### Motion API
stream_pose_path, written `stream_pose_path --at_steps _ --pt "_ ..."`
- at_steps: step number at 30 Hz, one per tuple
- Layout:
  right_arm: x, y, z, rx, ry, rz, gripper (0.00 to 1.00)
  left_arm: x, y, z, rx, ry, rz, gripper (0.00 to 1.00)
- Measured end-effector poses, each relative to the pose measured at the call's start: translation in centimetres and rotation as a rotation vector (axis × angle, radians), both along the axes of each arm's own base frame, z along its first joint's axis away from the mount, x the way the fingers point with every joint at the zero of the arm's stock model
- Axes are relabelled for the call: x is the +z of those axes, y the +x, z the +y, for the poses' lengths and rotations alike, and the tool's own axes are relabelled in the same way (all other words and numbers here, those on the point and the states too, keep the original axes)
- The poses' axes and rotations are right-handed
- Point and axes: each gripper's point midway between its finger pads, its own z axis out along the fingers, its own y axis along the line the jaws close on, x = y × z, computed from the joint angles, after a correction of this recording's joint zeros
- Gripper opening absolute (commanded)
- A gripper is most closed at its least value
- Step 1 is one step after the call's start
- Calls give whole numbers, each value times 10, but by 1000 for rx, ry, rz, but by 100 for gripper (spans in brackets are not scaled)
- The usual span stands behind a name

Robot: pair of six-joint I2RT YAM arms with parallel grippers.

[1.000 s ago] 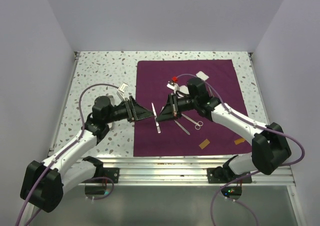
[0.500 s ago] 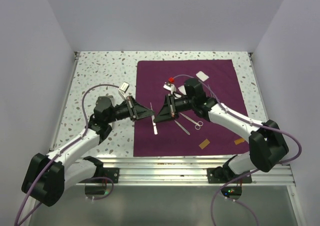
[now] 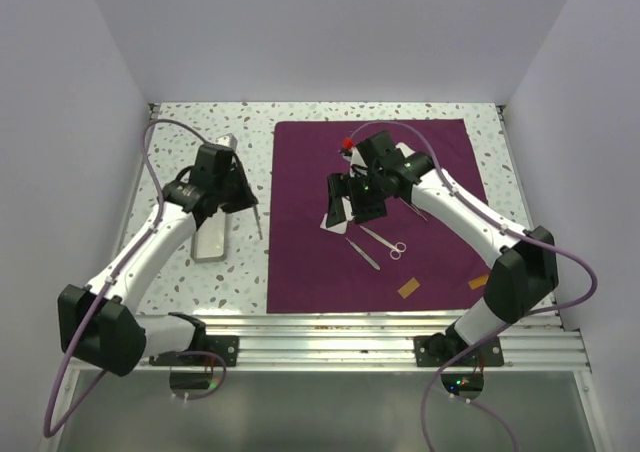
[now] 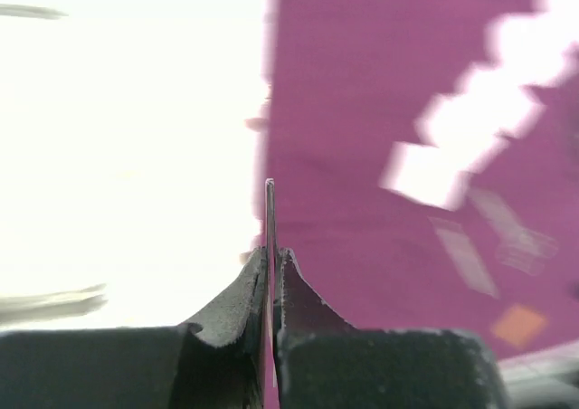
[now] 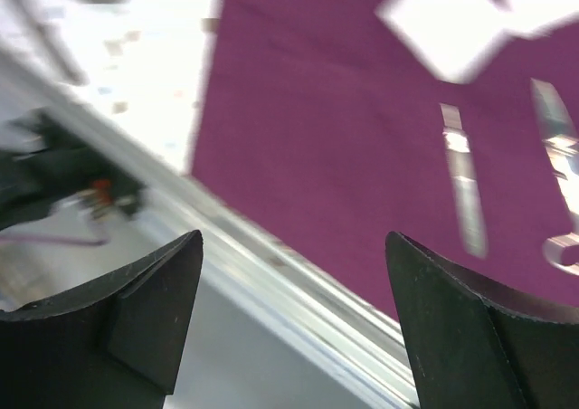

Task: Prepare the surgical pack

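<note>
The purple cloth (image 3: 300, 272) lies flat on the speckled table. My left gripper (image 3: 249, 200) is left of the cloth, beside the steel tray (image 3: 209, 242), and is shut on thin steel forceps (image 3: 258, 222). In the left wrist view the forceps (image 4: 270, 214) stand edge-on between the pads (image 4: 274, 251). My right gripper (image 3: 338, 202) hangs open over the cloth's middle, with nothing between its fingers (image 5: 294, 242). Scissors (image 3: 390, 244) and another straight steel tool (image 3: 363, 254) lie on the cloth. White gauze squares (image 5: 443, 20) lie near them.
Two small orange-brown tabs (image 3: 410, 288) (image 3: 480, 282) lie near the cloth's front edge. A metal rail (image 3: 400, 327) runs along the table's near side. White walls close in the left, back and right.
The right gripper has opened and let go of the forceps. The left gripper shut on them and swung them left, off the cloth toward the tray. The right arm drew back.
</note>
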Motion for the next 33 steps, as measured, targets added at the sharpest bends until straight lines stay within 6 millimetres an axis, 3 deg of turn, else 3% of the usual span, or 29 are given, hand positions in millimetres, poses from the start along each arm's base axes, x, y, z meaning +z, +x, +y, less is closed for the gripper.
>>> stream_pose_path --at_steps 4,7,13,17,22,25,30,33 --pt "-27 12 -39 -47 -200 -5 86 -47 -1 68 143 339 191 0" --pt "-35 22 -62 -98 -240 16 86 -81 -11 107 187 545 332 0" --pt "-45 46 -104 -235 -266 51 85 -105 -11 151 197 769 434 0" --pt "-65 55 -118 -261 -354 80 85 -119 2 164 182 824 462 0" --pt "-87 80 -147 -308 -548 60 78 -134 13 165 139 845 471 0" --pt "-94 104 -170 -337 -680 7 63 -134 20 165 135 839 454 0" --pt "-108 140 -190 -351 -807 -45 60 -132 30 166 148 806 425 21" --pt "-121 152 -200 -350 -847 -49 57 -133 31 164 147 785 426 31"
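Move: The left hand holds tweezers; the metal tray's middle lies about 16 cm to its left, 1 cm ahead and 15 cm below, and the nearest gauze 24 cm right and 2 ahead. From the empty right hand, the near tweezers lie some 22 cm right, 13 ahead and 15 below; the far tweezers are 3 cm beyond them, the clamp 26 right and 19 ahead, the scissors 14 right and 2 ahead. Left hand carries tweezers left, down into tray, opening slightly; right sweeps 25 cm right-forward, down towards near tweezers. ##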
